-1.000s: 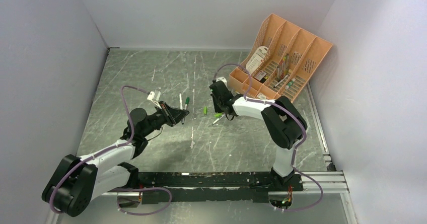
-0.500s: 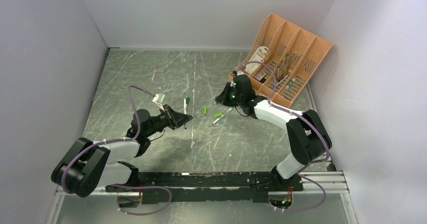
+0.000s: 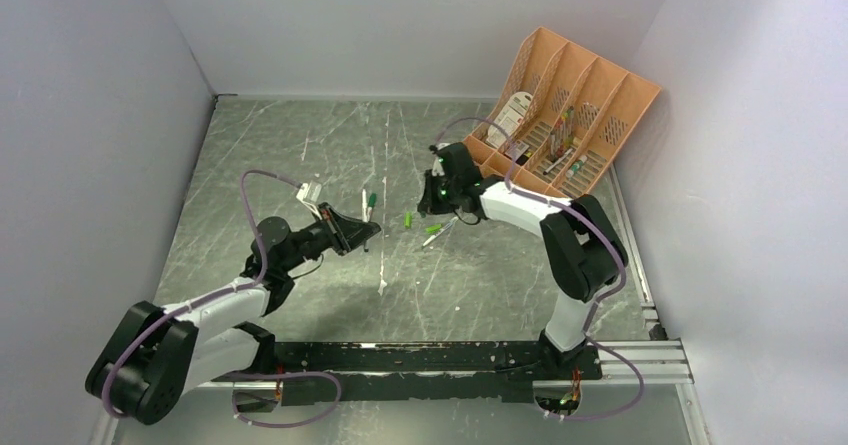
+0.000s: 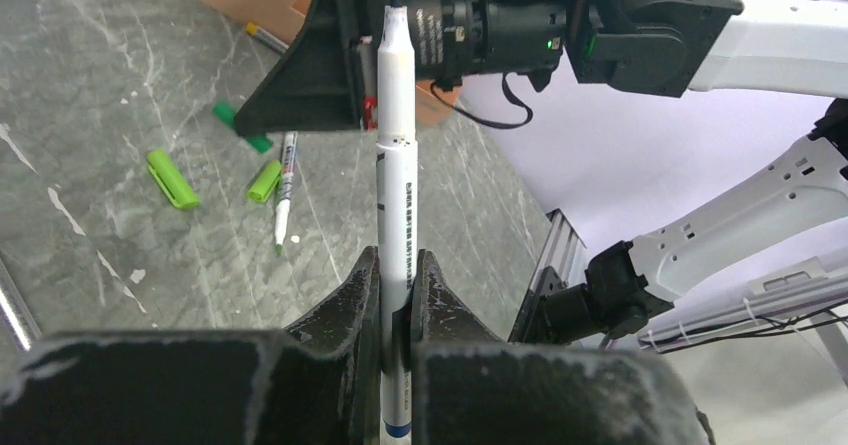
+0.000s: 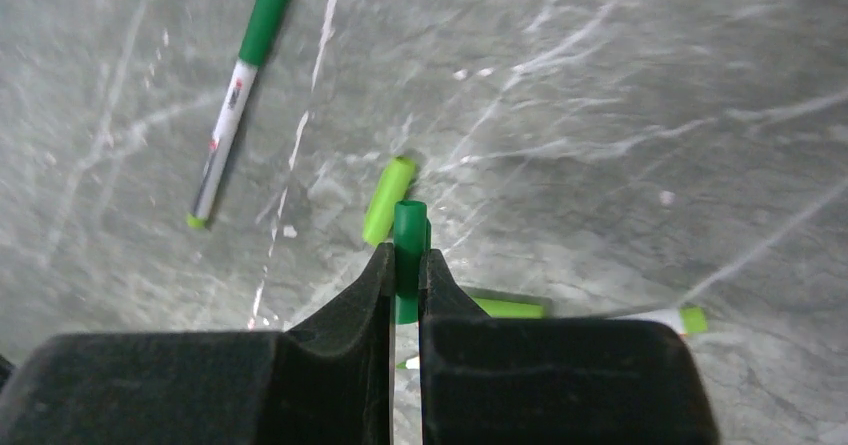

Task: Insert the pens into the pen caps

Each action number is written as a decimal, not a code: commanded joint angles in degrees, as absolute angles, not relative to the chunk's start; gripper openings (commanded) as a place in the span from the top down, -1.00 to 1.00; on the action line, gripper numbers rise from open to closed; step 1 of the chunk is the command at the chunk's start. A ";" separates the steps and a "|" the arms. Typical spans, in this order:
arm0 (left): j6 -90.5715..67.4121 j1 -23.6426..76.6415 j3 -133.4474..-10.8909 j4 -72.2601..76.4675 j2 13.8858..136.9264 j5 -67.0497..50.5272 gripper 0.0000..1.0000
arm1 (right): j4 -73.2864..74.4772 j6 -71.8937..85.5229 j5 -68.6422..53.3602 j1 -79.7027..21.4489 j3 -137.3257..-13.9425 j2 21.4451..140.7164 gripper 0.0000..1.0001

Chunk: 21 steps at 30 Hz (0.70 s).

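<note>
My left gripper (image 4: pixel 398 270) is shut on a pale pen (image 4: pixel 397 155), which stands out past the fingers with its bare tip well to the left of the right gripper's black fingers (image 4: pixel 310 65). In the top view this pen (image 3: pixel 364 205) rises from the left gripper (image 3: pixel 367 230). My right gripper (image 5: pixel 408 265) is shut on a dark green pen cap (image 5: pixel 409 235), held above the table left of the organizer (image 3: pixel 432 200). A light green cap (image 5: pixel 388 200) lies on the table below it. A pen with a dark green cap on it (image 5: pixel 235 105) lies to the left. Another pen (image 4: pixel 285 180) lies beside a light green cap (image 4: pixel 265 180).
An orange organizer (image 3: pixel 560 130) with mixed stationery stands at the back right, close behind the right arm. A further light green cap (image 4: pixel 172 178) lies on the grey marbled table (image 3: pixel 300 145). White walls close in the left, back and right sides.
The right arm swung out toward the organizer, then came back left with its cap. The left arm drew back a little and returned, still holding its pen.
</note>
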<state>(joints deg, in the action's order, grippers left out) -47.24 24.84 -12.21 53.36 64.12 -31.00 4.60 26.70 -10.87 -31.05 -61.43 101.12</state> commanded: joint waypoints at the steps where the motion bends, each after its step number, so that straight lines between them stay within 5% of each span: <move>1: -42.17 24.38 -14.23 45.66 60.57 -29.25 0.86 | 15.47 15.82 -4.57 -38.84 -66.93 103.47 1.00; 12: -41.74 24.43 -15.63 42.19 59.96 -28.68 0.86 | 18.83 10.85 2.79 -50.89 -62.02 102.63 0.98; 17: -41.96 24.43 -15.65 42.86 61.21 -28.82 0.87 | 18.90 12.53 3.28 -51.52 -61.50 101.58 0.29; 21: -42.57 24.42 -15.92 43.49 62.29 -29.73 0.86 | 20.57 14.93 4.69 -52.06 -62.28 98.87 0.03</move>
<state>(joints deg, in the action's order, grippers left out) -42.83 24.84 -14.20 42.96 61.58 -29.52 18.81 13.10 2.37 -51.22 -62.02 102.74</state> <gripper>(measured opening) 0.149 0.458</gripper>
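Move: My right hand already holds the green cap; the bare spot I take it to is about 11 cm back, 3 to the left and 5 below. The upright light green cap lies about 1 cm back and 4 left of this hand, the slanted one 3 back and 2 right, and the green-tipped pen's middle roughly 4 back and 4 right, all about 5 below. From my left hand that spot is about 1 cm ahead, 8 right and 16 below. I swing my right hand back some 11 cm with the pinched green cap, swerving left on the way and sinking about 4.5 cm to the bare table beyond the green-tipped pen's tip. The wrist turns about 30 degrees, pointing the fingers more steeply down; there I stop and open them to let go of the cap. My left hand keeps its grip on the white pen, sinking about a centimetre. ##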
